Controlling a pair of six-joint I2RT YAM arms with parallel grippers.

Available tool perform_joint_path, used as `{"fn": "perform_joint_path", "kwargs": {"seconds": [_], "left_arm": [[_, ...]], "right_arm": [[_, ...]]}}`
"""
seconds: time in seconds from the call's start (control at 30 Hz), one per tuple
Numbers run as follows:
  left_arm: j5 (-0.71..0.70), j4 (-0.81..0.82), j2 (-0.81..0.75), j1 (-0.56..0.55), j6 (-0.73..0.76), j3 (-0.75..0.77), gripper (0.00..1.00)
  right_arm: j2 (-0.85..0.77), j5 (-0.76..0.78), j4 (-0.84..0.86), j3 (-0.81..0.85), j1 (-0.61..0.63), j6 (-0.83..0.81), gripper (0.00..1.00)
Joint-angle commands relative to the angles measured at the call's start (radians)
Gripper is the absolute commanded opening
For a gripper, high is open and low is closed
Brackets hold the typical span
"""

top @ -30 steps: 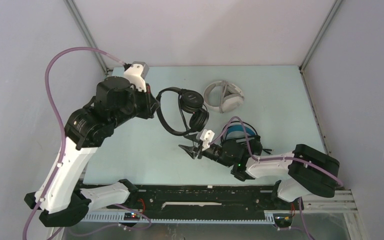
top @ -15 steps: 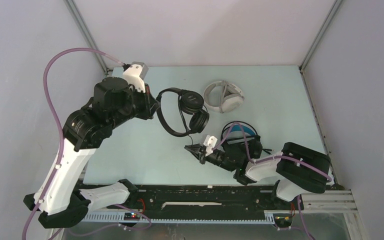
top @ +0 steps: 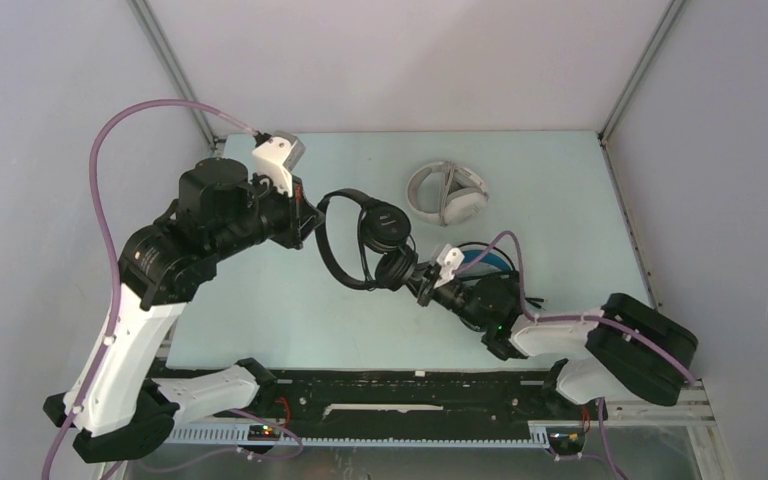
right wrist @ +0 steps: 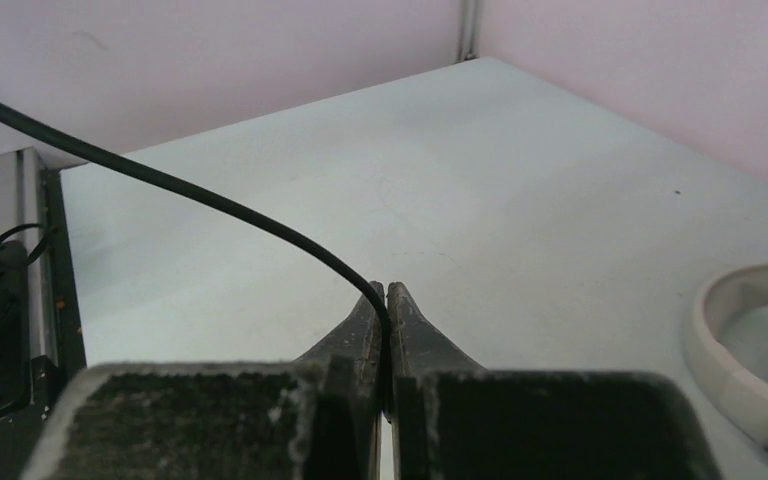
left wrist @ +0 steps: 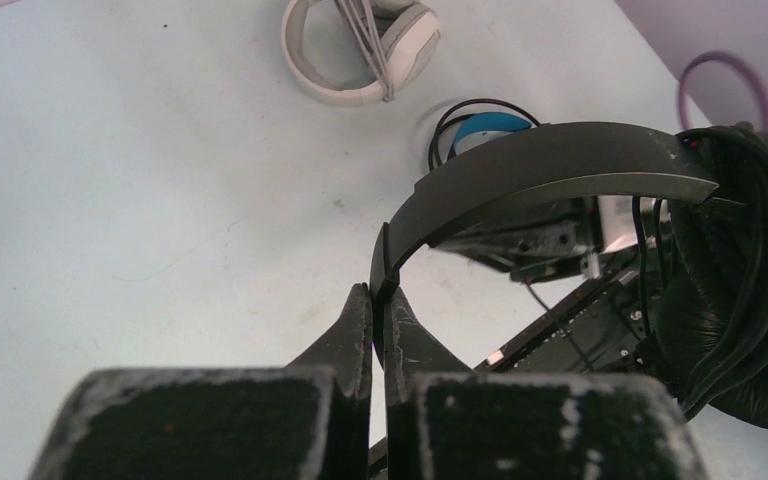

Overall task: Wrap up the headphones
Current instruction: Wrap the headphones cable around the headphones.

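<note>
The slim black headphones hang above the table's middle. My left gripper is shut on their headband, with its tips pinching the band near its middle. The black cable is looped round the earcups. My right gripper sits just below the lower earcup, shut on the thin black cable, which arcs off to the left from its tips. The white-grey headphones lie at the back with their grey cable wound across them. The black headphones with blue accents lie behind my right wrist, partly hidden.
The white-grey headphones also show at the right edge of the right wrist view and at the top of the left wrist view. The black base rail runs along the near edge. Grey walls enclose the table.
My right gripper went from open to shut on the cable and moved up and right to the lower earcup. The left arm shifted slightly, still holding the headband.
</note>
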Motion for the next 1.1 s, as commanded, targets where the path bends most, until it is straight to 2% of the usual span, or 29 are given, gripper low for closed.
{"fn": "perform_joint_path", "kwargs": {"seconds": [0.0, 0.23, 0.63, 0.87, 1.0, 1.07], "left_arm": [[-0.017, 0.016, -0.021, 0.005, 0.02, 0.072, 0.0], [0.002, 0.011, -0.02, 0.005, 0.067, 0.076, 0.0], [0.042, 0.032, -0.027, 0.004, 0.187, -0.033, 0.0], [0.014, 0.009, 0.02, -0.004, 0.293, -0.107, 0.0], [-0.032, 0.057, 0.012, -0.032, 0.347, -0.181, 0.0], [-0.099, 0.066, 0.012, -0.06, 0.388, -0.209, 0.0]], "right_arm": [[-0.08, -0.003, -0.085, -0.02, -0.053, 0.061, 0.0], [-0.163, -0.014, -0.155, -0.037, -0.119, 0.097, 0.0], [-0.299, -0.126, -0.436, 0.046, -0.265, 0.155, 0.0], [-0.373, -0.247, -0.806, 0.227, -0.309, 0.173, 0.0], [-0.348, -0.371, -1.067, 0.384, -0.311, 0.172, 0.0], [-0.315, -0.441, -1.224, 0.483, -0.312, 0.197, 0.0]]}}
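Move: The left hand grips the headband of the black headphones, whose ear cups lie roughly 12 cm to its right, 3 cm back and 6 cm lower. From the right hand, which holds the cable, those cups are about 14 cm above, 4 cm back and 2 cm left. On the table some 17 cm below it, the blue-padded headphones lie about 6 cm ahead and 18 cm right, the white headphones about 27 cm ahead and 9 cm right. Still pinching the cable, the right hand carries it right and forward, out to the side of the ear cups by about 7 cm, then climbs some 6 cm, easing slightly back left as its fingers tip down. The left hand keeps its pinch on the headband, barely shifts at first, then sinks about 7 cm, rolling its left side up some 20 degrees. ##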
